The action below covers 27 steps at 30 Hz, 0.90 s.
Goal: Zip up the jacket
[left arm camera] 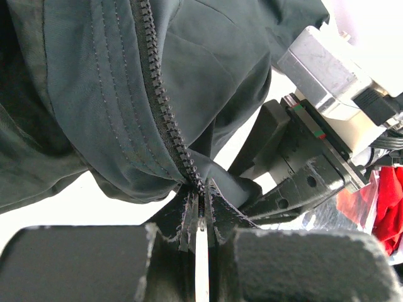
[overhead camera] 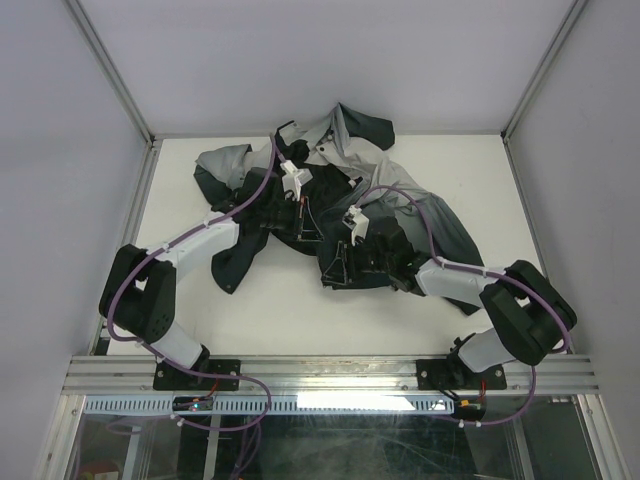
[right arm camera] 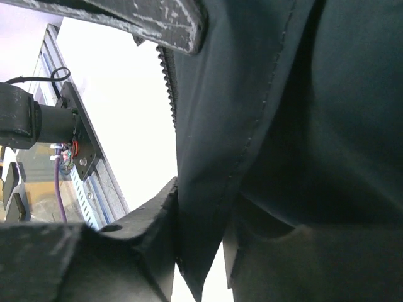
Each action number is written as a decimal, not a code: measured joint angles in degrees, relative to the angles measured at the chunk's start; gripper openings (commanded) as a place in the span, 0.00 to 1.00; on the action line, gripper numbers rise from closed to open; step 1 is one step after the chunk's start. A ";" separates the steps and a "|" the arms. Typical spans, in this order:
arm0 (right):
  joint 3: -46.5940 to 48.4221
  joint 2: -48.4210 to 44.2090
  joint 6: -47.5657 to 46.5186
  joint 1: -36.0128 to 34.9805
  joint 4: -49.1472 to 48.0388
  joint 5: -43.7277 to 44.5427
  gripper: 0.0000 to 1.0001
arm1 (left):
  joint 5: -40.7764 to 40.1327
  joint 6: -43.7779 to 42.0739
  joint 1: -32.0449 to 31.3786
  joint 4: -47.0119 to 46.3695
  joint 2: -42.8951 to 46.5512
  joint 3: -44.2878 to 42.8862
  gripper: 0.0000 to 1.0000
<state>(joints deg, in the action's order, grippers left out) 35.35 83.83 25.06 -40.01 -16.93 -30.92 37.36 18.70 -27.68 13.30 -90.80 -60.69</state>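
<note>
The jacket (overhead camera: 340, 190) lies crumpled on the white table (overhead camera: 270, 310), light grey at the back and dark teal-black in front. My left gripper (overhead camera: 305, 215) is over its middle. In the left wrist view the left gripper (left arm camera: 201, 211) is shut on the lower end of the dark zipper line (left arm camera: 157, 88), which runs up and away from the fingers. My right gripper (overhead camera: 340, 260) is just to the right and nearer. In the right wrist view it (right arm camera: 201, 251) is closing on a dark fabric edge of the jacket (right arm camera: 277, 113), next to a row of zipper teeth (right arm camera: 169, 75).
The right gripper's black body (left arm camera: 302, 182) shows close beside the left fingers. A left finger (right arm camera: 157, 19) crosses the top of the right wrist view. The aluminium rail (overhead camera: 320, 375) runs along the near table edge. Walls enclose the table's back and sides.
</note>
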 measured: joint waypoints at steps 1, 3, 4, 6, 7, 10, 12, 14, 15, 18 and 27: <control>0.07 0.00 -0.04 0.00 0.13 0.00 0.20 | -0.02 -0.17 0.00 0.31 0.00 -0.17 0.00; 0.09 0.00 -0.22 0.00 0.31 0.02 0.07 | -0.02 -0.35 0.00 0.81 0.00 -0.50 0.00; 0.11 0.00 -0.31 0.00 0.37 0.02 0.00 | 0.00 -0.35 0.00 0.94 0.00 -0.63 0.00; 0.15 0.00 -0.42 0.00 0.42 0.00 0.00 | 0.00 -0.33 0.00 1.29 0.02 -0.81 0.04; 0.22 0.00 -0.42 0.00 0.48 -0.02 0.00 | -0.02 -0.31 0.00 1.40 0.09 -0.81 0.09; 0.79 0.00 -0.37 0.00 0.57 -0.26 0.00 | -0.92 0.04 0.00 1.88 0.94 -0.81 0.24; 1.64 0.00 -0.57 0.00 0.61 -0.42 0.00 | -1.60 0.33 0.07 1.95 2.16 -0.79 0.29; 3.02 0.00 -1.14 0.15 0.55 -0.44 0.00 | -2.43 1.27 0.59 1.84 4.42 -0.68 0.34; 3.89 0.00 -1.55 0.31 0.46 -0.50 0.00 | -2.60 1.62 1.01 1.77 5.73 -0.48 0.36; 6.12 -0.37 -3.80 1.07 -0.83 -1.03 0.00 | -2.84 3.17 3.19 1.44 10.60 0.42 0.48; 7.72 -6.29 -12.28 4.28 -8.04 -1.29 0.00 | -13.42 2.69 8.28 6.86 21.94 1.38 0.64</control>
<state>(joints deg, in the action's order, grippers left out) 43.07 77.54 12.78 -35.73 -24.97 -32.21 23.94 21.39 -19.40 20.16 -68.86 -59.31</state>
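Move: The jacket's front-panel hem corner already hangs between the right hand's partly open fingers, practically at the hand point. The zipper's lower end, held in the left hand's shut fingers, lies about 6 cm ahead, 3 cm left and 4 cm above that hand. From the left hand, the hem corner is some 6 cm back, 3 cm right and 4 cm lower; the flat dark cuff sits roughly 12 cm back, 20 cm left and 13 cm below. The hem corner is pinched as the right fingers shut on it; then the zipper's lower end is let go by the left fingers, which open past halfway while that hand backs off, up and left by about 10 cm each. The right hand, keeping its pinch, carries the cloth up some 12 cm and forward about 6, its pointing direction rolling roughly 30 degrees. ##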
